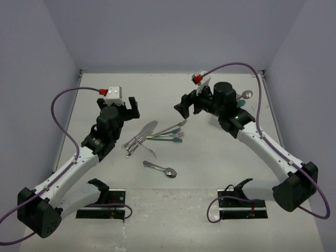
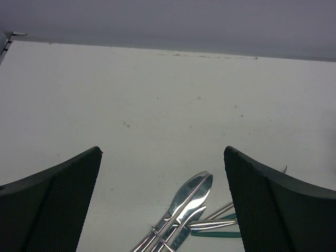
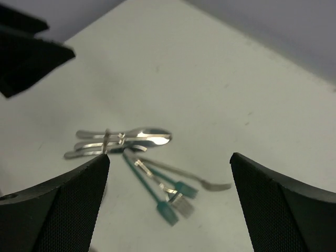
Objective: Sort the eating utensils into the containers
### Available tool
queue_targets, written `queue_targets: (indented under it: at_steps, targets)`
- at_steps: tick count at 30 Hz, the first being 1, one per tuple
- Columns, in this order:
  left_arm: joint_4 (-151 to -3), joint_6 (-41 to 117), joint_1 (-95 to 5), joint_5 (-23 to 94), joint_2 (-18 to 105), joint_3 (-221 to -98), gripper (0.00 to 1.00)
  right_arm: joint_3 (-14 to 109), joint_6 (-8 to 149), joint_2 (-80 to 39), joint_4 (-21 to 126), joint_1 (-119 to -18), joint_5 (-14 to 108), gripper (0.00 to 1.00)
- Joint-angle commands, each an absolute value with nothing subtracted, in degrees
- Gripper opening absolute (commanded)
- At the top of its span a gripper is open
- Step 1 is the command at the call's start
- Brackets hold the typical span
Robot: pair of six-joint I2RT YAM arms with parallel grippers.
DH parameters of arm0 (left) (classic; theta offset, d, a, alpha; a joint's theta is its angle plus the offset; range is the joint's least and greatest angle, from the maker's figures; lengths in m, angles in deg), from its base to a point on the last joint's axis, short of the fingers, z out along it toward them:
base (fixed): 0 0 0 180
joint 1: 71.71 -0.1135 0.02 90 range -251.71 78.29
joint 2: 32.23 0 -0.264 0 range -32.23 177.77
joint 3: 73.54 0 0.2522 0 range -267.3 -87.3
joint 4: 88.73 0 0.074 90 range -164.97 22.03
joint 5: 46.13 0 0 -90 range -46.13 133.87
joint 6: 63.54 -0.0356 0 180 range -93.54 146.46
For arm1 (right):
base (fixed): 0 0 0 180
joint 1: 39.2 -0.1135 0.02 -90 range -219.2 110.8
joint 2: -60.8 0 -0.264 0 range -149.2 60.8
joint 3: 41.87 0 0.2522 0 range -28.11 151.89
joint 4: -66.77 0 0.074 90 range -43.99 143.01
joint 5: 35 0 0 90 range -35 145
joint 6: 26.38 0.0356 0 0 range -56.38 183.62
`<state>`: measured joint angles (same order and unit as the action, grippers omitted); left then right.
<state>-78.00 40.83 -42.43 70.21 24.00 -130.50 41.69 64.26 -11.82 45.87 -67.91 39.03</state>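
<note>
A heap of utensils lies mid-table: silver knives [image 1: 140, 136] fanned to the left, teal-green forks [image 1: 171, 137] and a silver fork [image 1: 176, 126] to the right. Two silver spoons [image 1: 160, 168] lie nearer the front, and one spoon [image 1: 247, 95] lies at the far right beside the right arm. My left gripper [image 1: 129, 108] is open and empty, behind and left of the heap; its view shows the knives [image 2: 191, 202] between its fingers. My right gripper [image 1: 189, 105] is open and empty, behind and right of the heap; its view shows the teal forks [image 3: 169, 210] and knives [image 3: 142, 137]. The compartment box is partly in view behind the right arm.
Grey walls close the table at the back and both sides. Two black stands [image 1: 102, 203] [image 1: 242, 203] sit at the near edge by the arm bases. Purple cables loop above each arm. The left gripper shows in the right wrist view [image 3: 26, 52].
</note>
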Motion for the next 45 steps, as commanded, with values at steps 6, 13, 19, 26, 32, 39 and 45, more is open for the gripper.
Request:
queue_targets:
  at_steps: [6,13,19,26,32,39,45]
  targets:
    - [-70.7,47.2,-42.7,73.3,22.8,-131.5,1.0,27.9,69.2,-11.0,42.9,-84.4,36.4,0.99]
    - [-68.0,49.3,-42.7,73.4,22.6,-131.1,1.0,23.9,68.9,-17.9,41.8,-95.4,43.0,0.99]
    - [-68.5,49.8,-42.8,72.8,21.5,-130.4,1.0,27.2,68.4,-28.0,38.9,-100.8,54.0,0.99]
    - [-67.2,49.8,-42.7,73.4,20.2,-129.9,1.0,28.9,71.7,-33.3,40.3,-101.1,59.7,0.99]
    - [-66.6,49.8,-42.8,74.3,19.8,-129.6,1.0,28.7,69.9,-36.7,40.3,-102.5,59.8,0.99]
    - [-66.2,49.8,-42.7,75.2,19.6,-129.2,1.0,28.2,70.1,-38.7,41.1,-102.9,61.0,0.97]
    - [-66.0,49.6,-42.7,75.8,20.5,-129.3,1.0,27.8,70.0,-40.8,40.8,-103.0,64.3,0.47]
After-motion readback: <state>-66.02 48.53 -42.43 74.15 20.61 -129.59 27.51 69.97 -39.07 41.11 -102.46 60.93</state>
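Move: Back towards the bases, the pair of spoons lying together is the right hand's goal: about 17 cm back, 14 cm left and 32 cm below it. From that hand the small fork is roughly 9 cm back and 19 cm left, the teal fork 4 cm back and 11 cm left, and the knives 4 cm back and 22 cm left, all at table height. From the left hand the spoon pair lies some 17 cm back, 15 cm right and 25 cm below. Sweeping down, back and left, the right hand travels towards the spoons, then sinks nearly straight for the last stretch, some 30 cm lower in all, while its wrist turns about 50 degrees until the fingers point steeply down. Wide open until there, they straddle the plain spoon's neck near the bowl and start closing, now just over half open. The idle left hand sinks about 3 cm, easing back and left. ##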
